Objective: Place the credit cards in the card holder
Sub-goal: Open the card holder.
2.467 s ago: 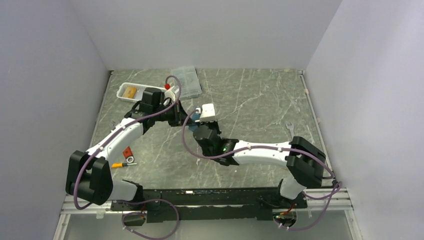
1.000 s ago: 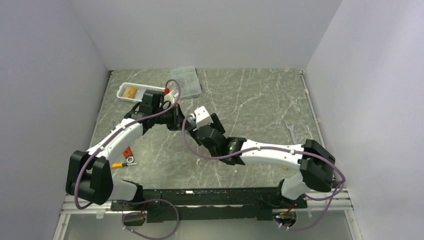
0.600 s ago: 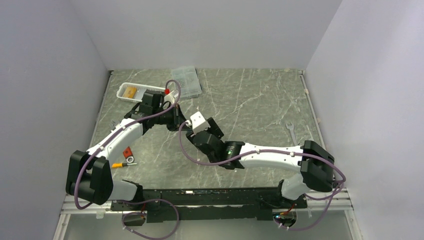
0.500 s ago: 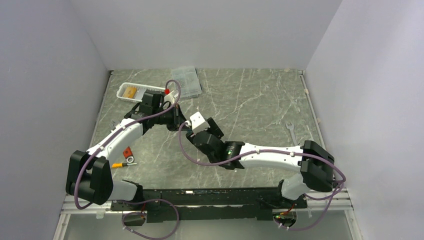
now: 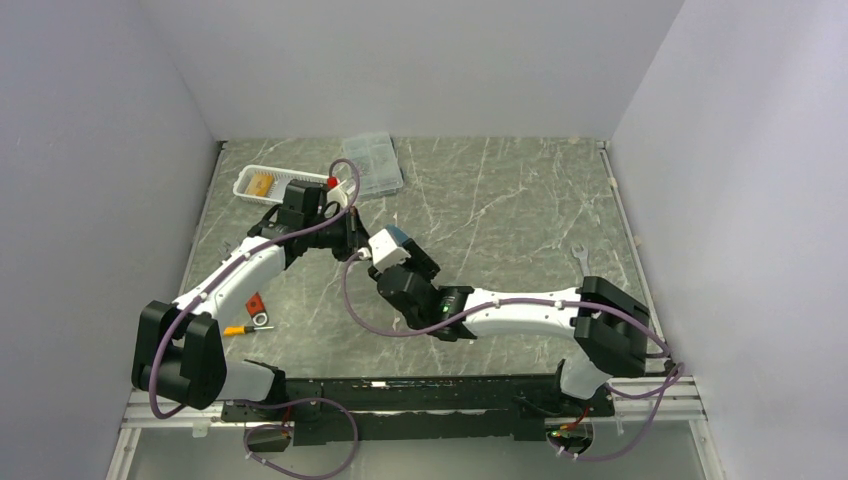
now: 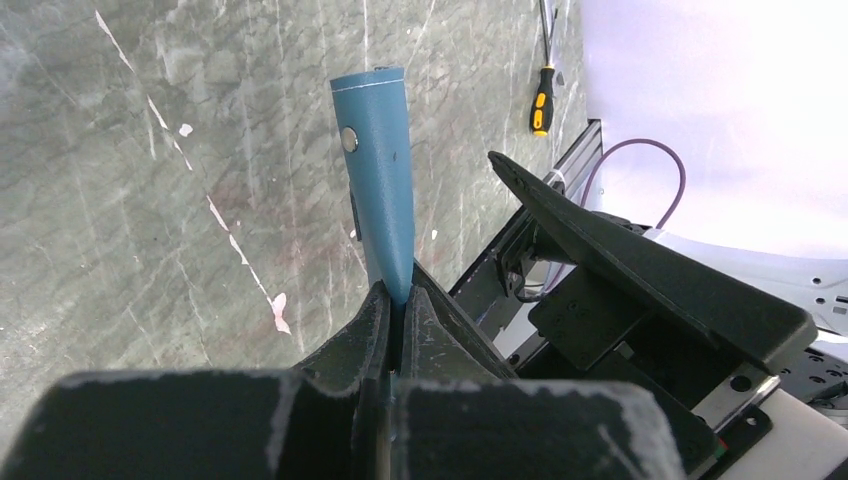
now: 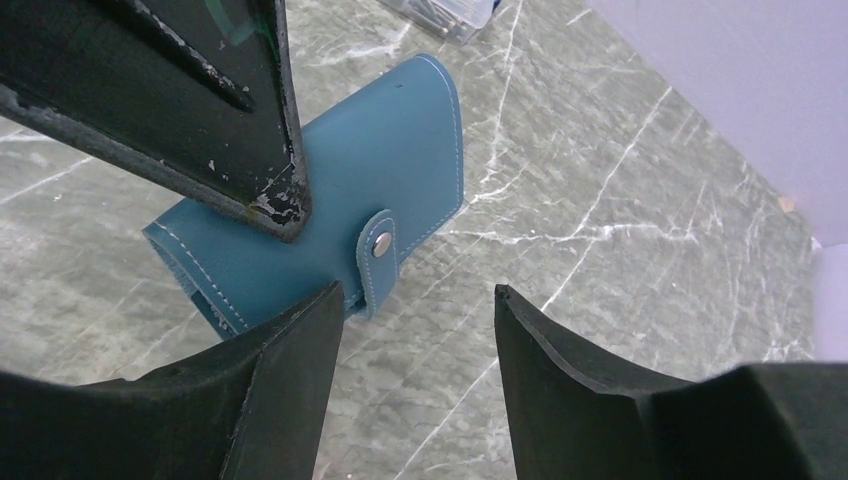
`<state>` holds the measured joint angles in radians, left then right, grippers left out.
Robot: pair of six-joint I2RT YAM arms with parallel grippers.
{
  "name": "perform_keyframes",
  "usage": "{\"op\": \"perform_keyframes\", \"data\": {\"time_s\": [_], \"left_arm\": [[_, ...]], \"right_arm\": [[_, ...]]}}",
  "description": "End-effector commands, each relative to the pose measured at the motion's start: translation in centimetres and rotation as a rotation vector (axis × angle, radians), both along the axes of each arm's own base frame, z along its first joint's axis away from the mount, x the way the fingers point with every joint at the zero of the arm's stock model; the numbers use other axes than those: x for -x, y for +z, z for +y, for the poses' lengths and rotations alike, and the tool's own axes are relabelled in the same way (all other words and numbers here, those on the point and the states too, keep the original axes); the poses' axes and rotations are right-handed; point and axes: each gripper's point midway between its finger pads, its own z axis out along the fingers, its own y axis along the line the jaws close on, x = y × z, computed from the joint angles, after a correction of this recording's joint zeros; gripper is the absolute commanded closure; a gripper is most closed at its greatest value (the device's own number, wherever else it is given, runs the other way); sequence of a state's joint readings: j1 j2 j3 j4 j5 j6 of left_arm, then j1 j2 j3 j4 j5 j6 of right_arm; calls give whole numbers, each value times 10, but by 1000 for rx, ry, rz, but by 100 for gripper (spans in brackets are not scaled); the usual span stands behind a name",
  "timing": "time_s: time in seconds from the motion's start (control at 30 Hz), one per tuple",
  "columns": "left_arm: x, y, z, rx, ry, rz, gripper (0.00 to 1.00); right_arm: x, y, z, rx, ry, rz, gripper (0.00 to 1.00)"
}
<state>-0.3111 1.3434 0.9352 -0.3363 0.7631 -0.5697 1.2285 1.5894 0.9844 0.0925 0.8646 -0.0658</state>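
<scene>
The card holder (image 7: 330,190) is a teal-blue wallet, closed, with its snap strap (image 7: 379,255) fastened. My left gripper (image 6: 400,295) is shut on one edge of it and holds it above the table, so the card holder (image 6: 378,170) sticks out past the fingertips. My right gripper (image 7: 418,292) is open right beside the strap, with only bare table between its fingers. One left finger (image 7: 200,110) crosses the top left of the right wrist view. A yellow-gold credit card (image 5: 262,185) lies in the white basket (image 5: 243,187). I see no other cards.
A clear compartment box (image 5: 372,163) stands at the back next to the basket. A red-handled tool (image 5: 256,305) and a yellow screwdriver (image 5: 236,329) lie near the left arm's base. A wrench (image 5: 580,262) lies on the right of the marble table (image 5: 500,200).
My right arm has swung left and in, bringing its gripper up against the held card holder, and its jaws have opened. The left arm has stayed put with the card holder.
</scene>
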Motion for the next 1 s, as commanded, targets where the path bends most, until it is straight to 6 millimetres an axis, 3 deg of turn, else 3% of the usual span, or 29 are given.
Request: {"op": "perform_keyframes", "data": {"time_s": [0.0,0.27,0.53,0.73,0.97], "left_arm": [[7,26,-8,81,-45,-39,100],[8,27,-9,98,-53,-23,100],[9,27,-11,110,-61,-7,100],[10,26,-10,110,-62,-6,100],[10,27,-11,114,-64,-4,100]], "right_arm": [[-7,6,5,-7,-19,-48,41],[-15,6,-7,-6,-79,-138,50],[-34,23,-9,-54,-131,-207,75],[-45,32,-20,-99,-192,-229,100],[-53,31,-34,-201,-262,-195,100]]}}
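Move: The blue card holder's snap strap lies about 2 cm ahead of the right hand's open fingers and 1 cm to their left, level with them. The holder's body is centred roughly 4 cm ahead, 3 cm left and 1 cm up. A clear plastic box lies about 23 cm ahead, 7 cm left and 14 cm below. From the left hand, which already pinches the holder, the strap is some 4 cm right, 2 cm ahead and 2 cm lower. The holder's snap strap is what the right hand goes for: its open fingers advance about 3.5 cm, sinking a touch and then rising, tip up some 10 degrees, and shut fully to pinch the strap beside its snap. The left hand keeps its pinch on the holder and lifts it roughly 2 cm while easing it forward. ##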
